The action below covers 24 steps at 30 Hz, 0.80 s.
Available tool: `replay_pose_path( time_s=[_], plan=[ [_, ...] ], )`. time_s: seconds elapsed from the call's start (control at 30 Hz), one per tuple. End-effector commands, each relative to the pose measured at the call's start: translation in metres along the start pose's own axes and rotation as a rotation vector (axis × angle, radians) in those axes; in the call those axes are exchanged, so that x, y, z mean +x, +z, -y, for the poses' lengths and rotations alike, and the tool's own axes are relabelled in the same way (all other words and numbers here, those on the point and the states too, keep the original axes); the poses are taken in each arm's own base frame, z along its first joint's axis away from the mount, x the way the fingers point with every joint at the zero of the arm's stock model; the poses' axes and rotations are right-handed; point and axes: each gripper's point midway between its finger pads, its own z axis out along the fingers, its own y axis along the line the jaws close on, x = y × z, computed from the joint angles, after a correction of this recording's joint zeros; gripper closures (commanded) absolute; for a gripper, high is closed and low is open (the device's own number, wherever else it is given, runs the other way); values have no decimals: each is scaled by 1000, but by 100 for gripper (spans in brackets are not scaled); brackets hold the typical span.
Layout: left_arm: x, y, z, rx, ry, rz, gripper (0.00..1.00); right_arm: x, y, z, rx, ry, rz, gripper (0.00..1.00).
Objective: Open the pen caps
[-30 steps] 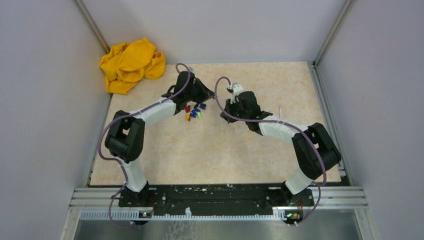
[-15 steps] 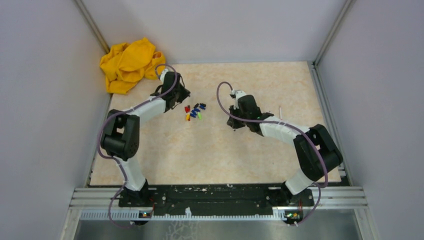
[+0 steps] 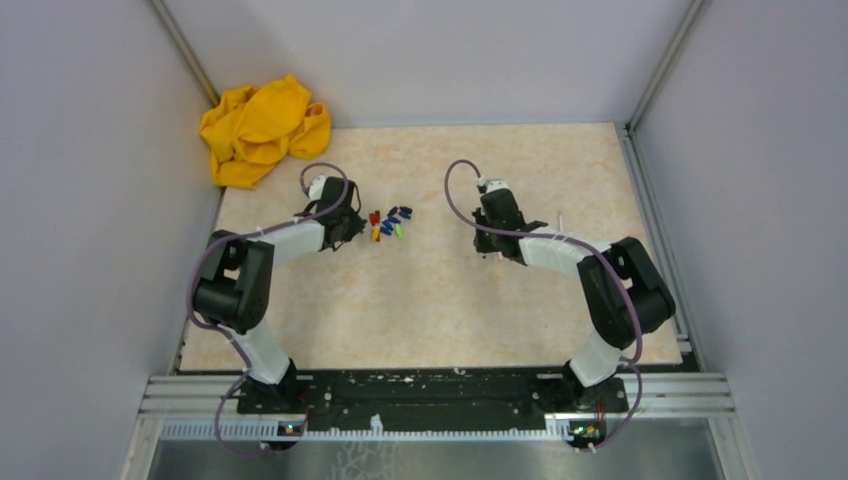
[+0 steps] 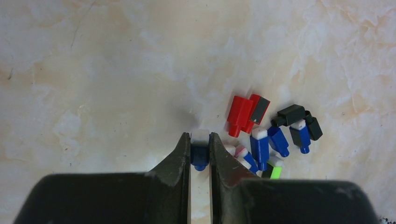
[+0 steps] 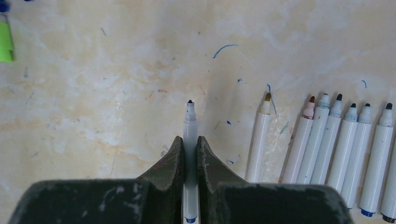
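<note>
The pen caps (image 4: 261, 133) lie in a loose pile of red, blue, black and green pieces on the marbled table, just right of my left fingers. My left gripper (image 4: 200, 136) is shut on one blue cap (image 4: 200, 154) with a white end, held low over the table. In the top view this gripper (image 3: 347, 228) sits left of the pile (image 3: 388, 222). My right gripper (image 5: 190, 138) is shut on a thin white pen barrel (image 5: 189, 121) whose dark tip is bare. From above, the right gripper (image 3: 488, 243) is well right of the pile.
A row of several uncapped white pens (image 5: 345, 149) lies on the table right of my right gripper. Ink marks (image 5: 224, 48) dot the surface. A crumpled yellow cloth (image 3: 262, 130) sits in the back left corner. Grey walls enclose the table.
The two grippers were close together above the pile and have drawn apart. The left went left and nearer with the blue cap; the right went right with the pen.
</note>
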Motion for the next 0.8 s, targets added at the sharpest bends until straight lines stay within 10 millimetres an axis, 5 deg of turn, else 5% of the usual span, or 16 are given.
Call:
replay_pose_path(
  time_s=[0.0, 0.43, 0.77],
  plan=[
    [0, 0, 4, 20, -29, -4, 91, -20, 7, 10, 69, 22, 41, 100],
    [18, 4, 11, 69, -49, -66, 66, -5, 14, 42, 176, 18, -16, 100],
    [19, -1, 14, 85, -64, -72, 61, 4, 19, 51, 221, 2, -42, 89]
  ],
)
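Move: The left hand, holding a blue pen cap, hovers about 2 cm above its drop spot, some 2 cm to the right and level ahead; the two red caps lie 3 cm ahead and 5 cm right of the hand, yellow 3 cm back and 4 right, the near blue cap level and 7 right. The right hand's pen goes to a spot 4 cm right, 1 ahead and 3 below; the brown-tipped pen is 1 cm ahead and 6 right, the red-tipped pen 2 ahead and 9 right. The right hand carries its uncapped pen about 4 cm right and nearly 3 cm down towards the left side of the brown-tipped pen, turning some 5 to 10 degrees clockwise with its left side dipping, fingers still round the pen as their squeeze starts to ease. Meanwhile the left hand eases about 2 cm right and 1 cm down towards the cap pile, opens its fingers and lets go of the blue cap. ##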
